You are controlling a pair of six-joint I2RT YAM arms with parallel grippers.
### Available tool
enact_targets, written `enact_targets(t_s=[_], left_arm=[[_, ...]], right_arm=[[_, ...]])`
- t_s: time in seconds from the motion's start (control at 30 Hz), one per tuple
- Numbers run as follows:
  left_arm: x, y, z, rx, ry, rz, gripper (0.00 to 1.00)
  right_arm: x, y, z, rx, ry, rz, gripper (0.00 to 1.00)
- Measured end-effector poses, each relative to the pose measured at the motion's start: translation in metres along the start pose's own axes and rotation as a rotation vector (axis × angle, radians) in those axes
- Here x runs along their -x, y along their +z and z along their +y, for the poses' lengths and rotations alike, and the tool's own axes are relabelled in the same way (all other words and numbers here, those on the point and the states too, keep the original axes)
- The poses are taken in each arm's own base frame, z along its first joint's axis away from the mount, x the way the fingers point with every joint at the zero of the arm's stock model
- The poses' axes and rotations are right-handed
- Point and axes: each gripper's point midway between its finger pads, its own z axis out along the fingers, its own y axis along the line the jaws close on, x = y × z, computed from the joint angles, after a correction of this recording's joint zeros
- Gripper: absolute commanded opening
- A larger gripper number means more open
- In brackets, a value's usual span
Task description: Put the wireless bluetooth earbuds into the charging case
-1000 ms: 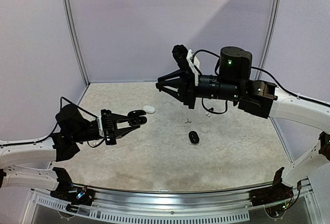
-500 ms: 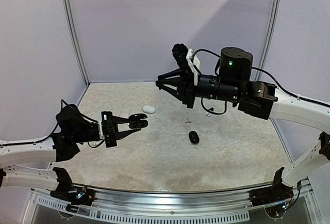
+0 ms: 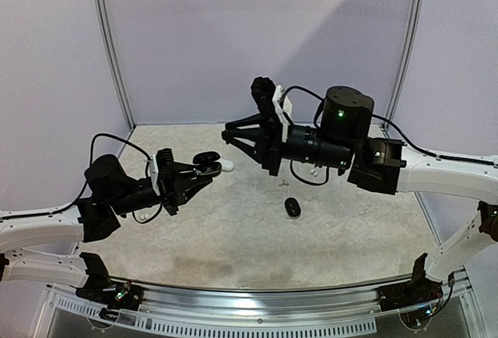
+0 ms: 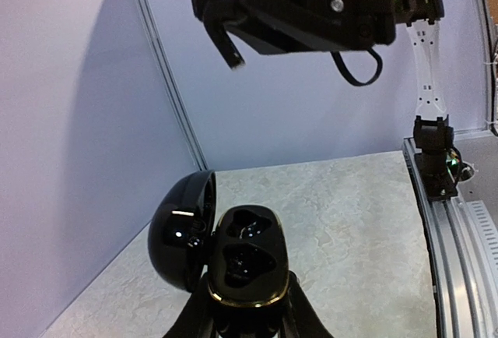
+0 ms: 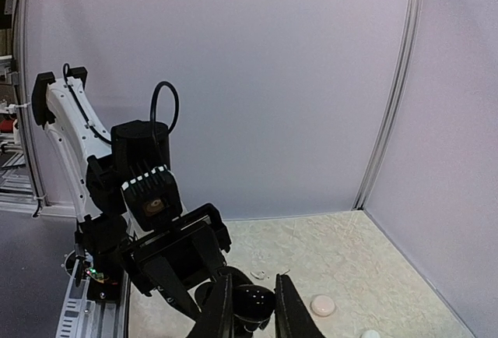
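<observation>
My left gripper (image 3: 198, 173) (image 4: 247, 311) is shut on a glossy black charging case (image 4: 249, 258) (image 3: 205, 161), held above the table. Its lid (image 4: 180, 229) is swung open to the left, and two dark wells face the camera. My right gripper (image 3: 231, 136) (image 5: 254, 308) hangs just above and right of the case, shut on a glossy black earbud (image 5: 255, 301). In the left wrist view its fingertips (image 4: 232, 51) show overhead. Small white earbuds (image 3: 276, 184) (image 5: 259, 274) lie on the table.
A white case (image 3: 226, 165) (image 5: 323, 304) lies shut on the table behind the left gripper. A black oval case (image 3: 292, 207) lies mid-table under the right arm. Another small white piece (image 3: 313, 173) lies near the right arm's cable. Purple walls close in the back and sides.
The left gripper has lifted the open case up and toward the back. The right gripper has moved left and slightly down, closing the gap to the case.
</observation>
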Motion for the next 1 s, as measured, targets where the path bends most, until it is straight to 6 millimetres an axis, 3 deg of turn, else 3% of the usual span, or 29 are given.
enact_targets(t_s=[0.3, 1.0], left_arm=[[0.001, 0.0, 0.007, 0.039, -0.056, 0.003, 0.0], [0.005, 0.001, 0.011, 0.06, -0.096, -0.006, 0.0]], right_arm=[[-0.035, 0.024, 0.006, 0.024, 0.011, 0.043, 0.0], [-0.045, 0.033, 0.0, -0.009, -0.001, 0.048, 0.0]])
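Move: Some 8 cm below the right hand and 5 cm to its left, about level fore and aft, lies the open black charging case, held in the left fingers. Its raised lid stands about 3 cm farther out than the tray. The right fingers already hold a black earbud, stem down. From the left hand that earbud is about 7 cm to the right, 9 cm up and 1 cm ahead. Lowering the held earbud towards the open case, the right hand drops about 4 cm and goes some 3 cm left, quickly at first, then creeping on down and slightly forward, bringing the stem to the tray's well farther from the left fingers. Its grip and attitude barely change. The left hand keeps hold of the case, easing about 1 cm forward and up. ##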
